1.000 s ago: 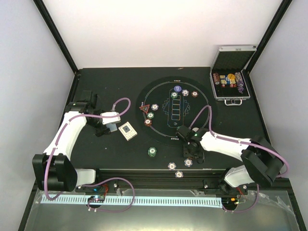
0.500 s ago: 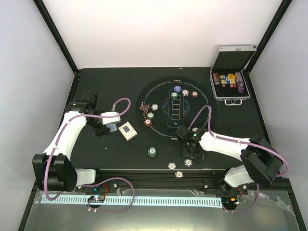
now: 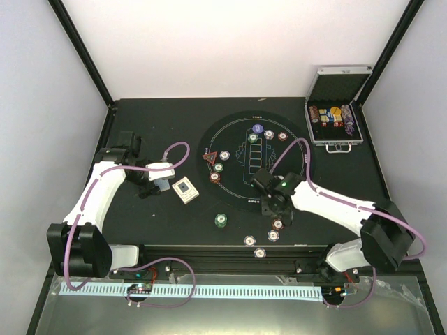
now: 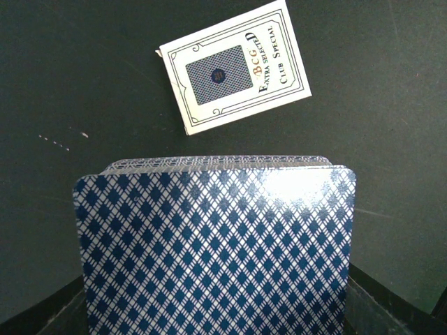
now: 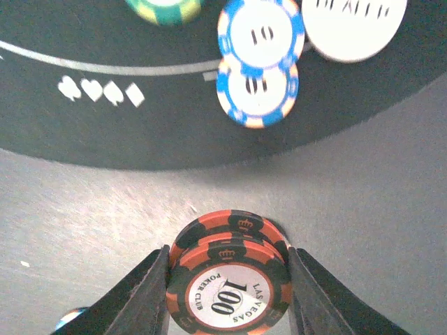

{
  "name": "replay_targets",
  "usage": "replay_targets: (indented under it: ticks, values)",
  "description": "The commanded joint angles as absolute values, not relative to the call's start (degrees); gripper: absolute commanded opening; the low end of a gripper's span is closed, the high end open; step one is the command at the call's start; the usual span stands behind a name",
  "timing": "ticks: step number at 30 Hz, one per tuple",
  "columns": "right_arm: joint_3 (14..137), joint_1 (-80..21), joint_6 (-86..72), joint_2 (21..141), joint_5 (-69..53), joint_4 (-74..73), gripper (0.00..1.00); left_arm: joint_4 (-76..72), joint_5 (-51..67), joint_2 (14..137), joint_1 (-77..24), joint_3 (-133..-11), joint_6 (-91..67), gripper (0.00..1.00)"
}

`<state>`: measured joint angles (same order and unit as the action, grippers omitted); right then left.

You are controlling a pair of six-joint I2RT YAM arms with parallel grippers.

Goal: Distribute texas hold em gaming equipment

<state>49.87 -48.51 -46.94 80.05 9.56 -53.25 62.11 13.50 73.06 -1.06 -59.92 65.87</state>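
In the right wrist view, my right gripper is shut on two stacked orange-black poker chips marked 100, low over the grey table. Beyond them on the black mat lie two blue-white chips, a green chip and the white round button. From above, the right gripper is at the mat's near edge. My left gripper is shut on a deck of blue diamond-backed playing cards, which fills the lower middle of the left wrist view and hides the fingers.
A white card box lies just right of the left gripper. A red triangular marker and more chips sit on the round mat. Loose chips and a green one lie near the front edge. An open silver case stands back right.
My right gripper has closed on the orange-black chips and moved from near the front edge up and left to the mat's near edge. The left arm has not moved.
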Motion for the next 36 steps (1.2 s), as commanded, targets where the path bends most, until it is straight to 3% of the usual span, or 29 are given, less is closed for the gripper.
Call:
replay_targets:
  ticks: [1, 13, 23, 36]
  values:
    - [55.3, -45.7, -43.4, 78.9, 13.5, -56.7, 0.31, 61.7, 14.2, 71.5, -0.7, -61.6, 66.8, 0.01]
    - [68.9, -29.5, -29.2, 93.8, 11.5, -50.9, 0.31, 62.5, 15.6, 71.6, -0.8, -61.5, 67.1, 0.02]
    - [74.5, -28.5, -27.2, 106.7, 9.4, -47.9, 0.3, 62.8, 15.9, 72.0, -1.2, -61.6, 67.0, 0.02]
    - [70.8, -26.5, -27.2, 108.6, 9.0, -45.0, 0.3, 62.4, 16.0, 72.3, -1.6, -61.7, 67.0, 0.02]
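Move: The red chips, already pinched in the right hand, are going to a bare patch of felt about 15 cm ahead of that hand, 2 cm to its right and some 5 cm below. On the way lie two white chips, 6 and 9 cm straight ahead. The dealer button sits 11 cm ahead and 4 cm right, the green chip 12 cm ahead and 5 cm left. From the left hand the patch is roughly 43 cm right, 2 cm ahead and 13 cm below. The red chips stay pinched upright in the right fingers and are carried forward about 15 cm in an arc, drifting a little right. They first rise some 4 cm, pass over the white chips, then sink about 8 cm to hang low over the bare felt just beyond the dealer button, the descent slowing to a creep. The left hand keeps holding the card deck in place. ##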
